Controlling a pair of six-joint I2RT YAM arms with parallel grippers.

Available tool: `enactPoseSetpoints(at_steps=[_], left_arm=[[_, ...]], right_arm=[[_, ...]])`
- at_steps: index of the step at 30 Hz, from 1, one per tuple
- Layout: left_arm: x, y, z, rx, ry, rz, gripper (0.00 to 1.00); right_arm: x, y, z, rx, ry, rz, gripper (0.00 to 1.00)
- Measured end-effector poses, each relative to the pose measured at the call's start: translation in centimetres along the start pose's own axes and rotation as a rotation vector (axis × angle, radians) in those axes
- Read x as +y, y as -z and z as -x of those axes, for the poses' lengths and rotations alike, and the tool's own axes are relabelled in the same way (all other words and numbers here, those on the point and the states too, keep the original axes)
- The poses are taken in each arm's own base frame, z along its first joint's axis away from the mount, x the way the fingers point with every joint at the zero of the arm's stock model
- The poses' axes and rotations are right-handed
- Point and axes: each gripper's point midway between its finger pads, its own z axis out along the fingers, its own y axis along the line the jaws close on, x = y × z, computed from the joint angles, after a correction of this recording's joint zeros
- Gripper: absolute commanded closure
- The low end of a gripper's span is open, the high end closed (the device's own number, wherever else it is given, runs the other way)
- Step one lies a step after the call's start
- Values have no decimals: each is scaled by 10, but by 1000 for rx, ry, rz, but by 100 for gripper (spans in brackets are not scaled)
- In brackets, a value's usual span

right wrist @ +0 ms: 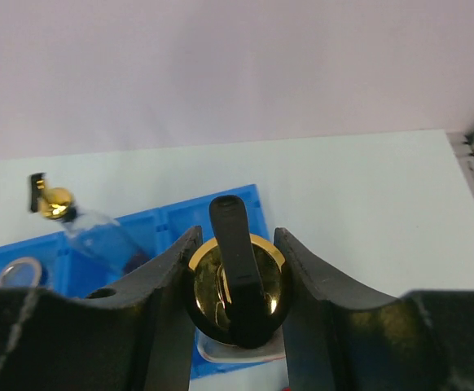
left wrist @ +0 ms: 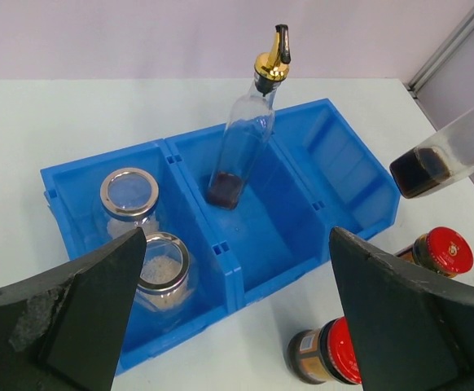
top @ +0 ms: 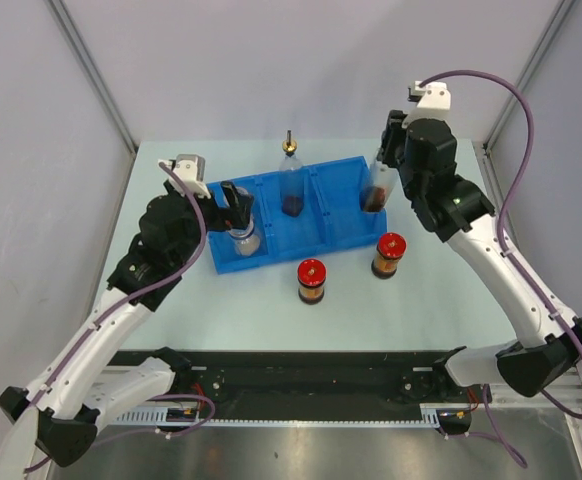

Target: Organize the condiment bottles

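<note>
A blue tray lies mid-table. Its left compartment holds two short clear jars. A tall clear bottle with a gold spout stands upright in the middle compartment. My left gripper hovers open over the tray's left part, holding nothing. My right gripper is shut on the gold spout of the second tall bottle, which hangs tilted at the tray's right end. Two red-lidded dark jars stand on the table in front of the tray.
The tray's right compartment has nothing in it. Grey walls enclose the table at the back and both sides. The arms' base rail runs along the near edge.
</note>
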Motion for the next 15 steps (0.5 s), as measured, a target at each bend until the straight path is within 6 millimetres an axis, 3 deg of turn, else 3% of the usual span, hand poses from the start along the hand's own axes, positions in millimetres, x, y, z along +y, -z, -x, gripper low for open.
enactPoseSetpoints(at_steps=[6,15], left_arm=[[3,5,-5,24,-4,7,0],[6,13,-10,42,-8,14,0]], right_arm=[[47,-1,0,6,6,100,100],[114,-21,-56,115,61,227,100]])
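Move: The right hand holds an oil bottle by its neck, with the middle compartment of the blue box about 17 cm to its left, 9 cm ahead and nearly 40 cm below. The other oil bottle already stands in there, some 18 cm left and 12 cm ahead; the right compartment is 5 cm left and 13 cm ahead, the right red-lidded jar 4 cm right and 6 cm back. From the left hand the middle compartment lies about 21 cm ahead and 10 cm right. Keeping its pinch on the neck of the raised oil bottle, the right hand sweeps it some 12 cm left past the right compartment towards the middle one, at first rising barely a centimetre, then sinking about 5 cm as it goes. The wrist turns roughly 15 degrees counter-clockwise and the fingers keep their opening, while the empty left hand, still wide open, eases back a little out of the way. ##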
